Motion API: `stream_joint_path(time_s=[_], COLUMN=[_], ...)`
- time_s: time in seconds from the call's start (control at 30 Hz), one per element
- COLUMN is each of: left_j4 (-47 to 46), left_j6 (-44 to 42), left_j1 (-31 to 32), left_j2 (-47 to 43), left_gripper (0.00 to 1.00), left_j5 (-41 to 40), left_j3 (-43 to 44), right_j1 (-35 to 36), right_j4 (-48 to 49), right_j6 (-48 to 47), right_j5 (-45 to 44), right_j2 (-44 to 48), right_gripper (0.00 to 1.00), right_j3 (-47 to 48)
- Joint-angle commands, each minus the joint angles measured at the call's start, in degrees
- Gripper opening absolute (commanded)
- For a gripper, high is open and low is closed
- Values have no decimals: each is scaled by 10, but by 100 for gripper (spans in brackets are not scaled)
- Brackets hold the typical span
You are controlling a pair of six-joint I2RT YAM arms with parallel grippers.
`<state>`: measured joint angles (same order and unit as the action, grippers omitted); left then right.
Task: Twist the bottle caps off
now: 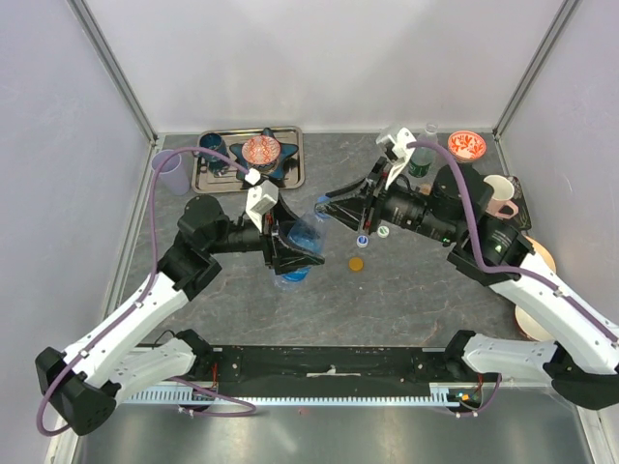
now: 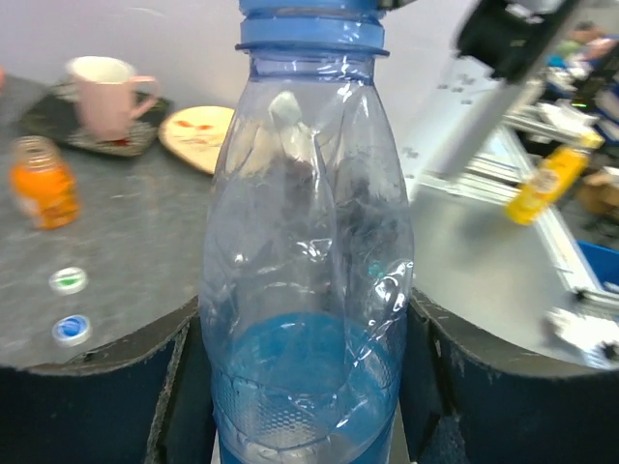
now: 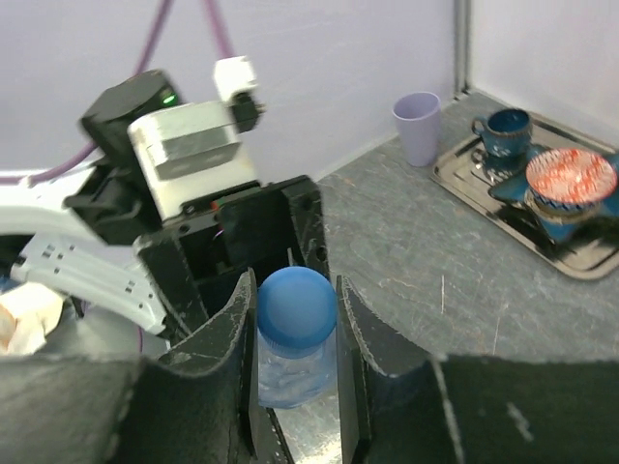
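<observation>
A clear bottle (image 1: 304,242) with a blue label around its lower part lies tilted between the arms. My left gripper (image 1: 290,249) is shut on its lower body, the jaws pressing both sides in the left wrist view (image 2: 305,377). The blue cap (image 3: 296,300) sits on the bottle's neck, and my right gripper (image 3: 296,314) is shut on it, a finger against each side; in the top view it (image 1: 325,207) meets the bottle's top. Three loose caps lie on the table: white with blue (image 1: 362,241), white with green (image 1: 384,232) and orange (image 1: 357,262).
A metal tray (image 1: 293,174) at the back left holds blue cups and a red patterned bowl (image 1: 260,150). A lilac cup (image 1: 172,172) stands beside it. At the right are a green bottle (image 1: 421,160), a red bowl (image 1: 465,145), a pink mug (image 1: 501,198) and a plate (image 1: 538,257).
</observation>
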<state>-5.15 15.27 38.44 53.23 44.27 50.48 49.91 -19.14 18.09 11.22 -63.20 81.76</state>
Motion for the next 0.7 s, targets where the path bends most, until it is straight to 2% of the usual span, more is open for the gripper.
stream_joint_path(time_s=[0.0, 0.13, 0.3, 0.53, 0.67], left_j4=[-202, -282, -334, -334, -268], left_j6=[164, 244, 275, 277, 226], left_j1=[-33, -37, -37, -37, -37], left_j2=[25, 42, 56, 61, 56], left_gripper=[34, 33, 31, 31, 31], left_j5=[250, 288, 310, 305, 293], left_j3=[32, 20, 14, 11, 18], right_j1=[-4, -5, -5, -4, -4], right_j4=[-40, -54, -106, -117, -103], right_j6=[-99, -137, -200, -198, -183], right_j5=[125, 193, 258, 259, 223], right_j2=[17, 43, 46, 34, 36], right_gripper=[0, 0, 0, 0, 0], right_j3=[-24, -39, -36, -42, -37])
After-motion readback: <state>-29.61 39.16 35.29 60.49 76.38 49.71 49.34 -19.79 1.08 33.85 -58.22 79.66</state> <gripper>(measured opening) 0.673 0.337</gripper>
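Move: The left gripper already holds the blue bottle by its body; the blue cap sits about 10 cm above that hand, 5 cm ahead and 3 cm to its right. The right fingers already pinch this cap, with the bottle's body 10 cm below, 5 cm back and 3 cm left. From the right hand, on the table some 38 cm below, the loose orange cap lies 4 cm ahead and 7 cm right, the loose blue-white cap 9 cm ahead and 9 cm right. Keep the left grip on the bottle body and the right pinch on its cap, and draw both hands back together about 7 cm, rising slightly, easing to a stop. As they come, swing the left hand some 30 degrees clockwise and the right hand about 20 degrees counter-clockwise, rolling the right wrist counter-clockwise as seen from behind its fingers, in the loosening direction on the cap. ##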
